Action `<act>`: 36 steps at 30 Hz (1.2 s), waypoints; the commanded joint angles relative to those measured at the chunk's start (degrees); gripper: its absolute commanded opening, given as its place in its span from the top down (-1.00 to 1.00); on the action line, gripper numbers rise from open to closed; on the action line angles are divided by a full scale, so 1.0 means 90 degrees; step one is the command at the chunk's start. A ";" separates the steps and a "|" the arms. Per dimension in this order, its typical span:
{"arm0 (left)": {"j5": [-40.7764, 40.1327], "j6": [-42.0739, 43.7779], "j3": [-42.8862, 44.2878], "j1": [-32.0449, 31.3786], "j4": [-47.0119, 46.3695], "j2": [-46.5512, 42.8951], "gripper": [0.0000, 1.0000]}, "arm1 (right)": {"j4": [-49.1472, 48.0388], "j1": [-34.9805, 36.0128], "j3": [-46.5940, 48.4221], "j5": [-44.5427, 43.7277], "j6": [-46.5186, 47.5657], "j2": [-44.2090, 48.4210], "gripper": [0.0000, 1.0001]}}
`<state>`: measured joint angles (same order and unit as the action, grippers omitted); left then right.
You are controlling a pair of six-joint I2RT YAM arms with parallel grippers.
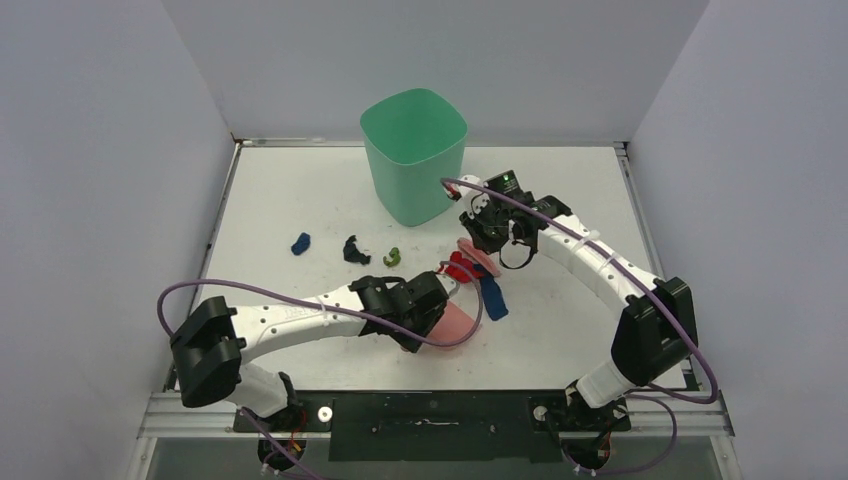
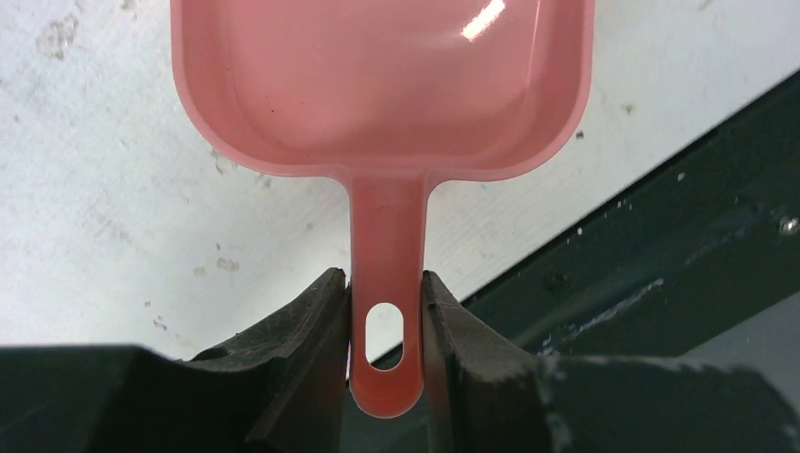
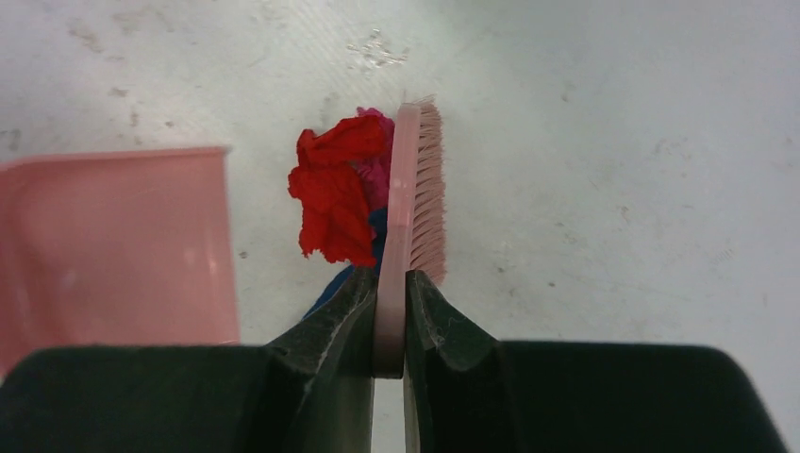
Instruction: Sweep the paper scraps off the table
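Note:
My left gripper [image 1: 418,318] [image 2: 385,278] is shut on the handle of a pink dustpan [image 1: 455,322] [image 2: 382,85], which lies low over the white table [image 1: 290,190] near its front edge. The pan looks empty. My right gripper [image 1: 490,240] [image 3: 391,274] is shut on a pink hand brush [image 1: 478,255] [image 3: 415,189]. Red paper scraps [image 1: 460,268] [image 3: 330,193], with magenta [image 3: 375,179] and a dark blue strip [image 1: 493,297], lie against the brush's smooth back, between it and the dustpan [image 3: 113,245]. Further left lie a dark blue scrap [image 1: 300,242], a black one [image 1: 353,250] and a green one [image 1: 392,256].
A tall green bin [image 1: 415,155] stands at the back middle of the table, just left of my right wrist. Pale grey walls close in the table on three sides. A metal rail [image 1: 430,410] runs along the front edge.

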<state>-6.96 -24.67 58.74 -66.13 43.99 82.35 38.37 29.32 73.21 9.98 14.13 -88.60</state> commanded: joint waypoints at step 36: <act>-0.1787 -0.1048 0.0010 -0.0326 0.1070 -0.1742 1.00 | 0.1353 -0.1118 0.0132 0.2067 0.0737 0.1921 0.89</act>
<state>-17.52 -29.85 56.36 -67.99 46.65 72.27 51.09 18.83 77.03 26.94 19.55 -72.07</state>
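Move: My right hand holds the brush; the red paper scrap against its head lies some 5 cm to the left, 1 cm ahead and 12 cm down, the pink scrap about 2 cm farther out and 1 cm right of it. The blue scrap is about 5 cm back and 2 cm right, the dustpan about 12 cm back and 7 cm left. From my left hand, gripping the dustpan's handle, the red scrap lies about 21 cm ahead and 12 cm right. With my right hand I draw the brush about 9 cm back and 4 cm left, turning some 20 degrees counter-clockwise, to sweep the scraps onto the dustpan; I then raise it roughly 10 cm, swinging forward and right, clear of them. My left hand first eases the dustpan down, forward and right to meet them, then lifts about 6 cm, tipping its front up and drawing left. ##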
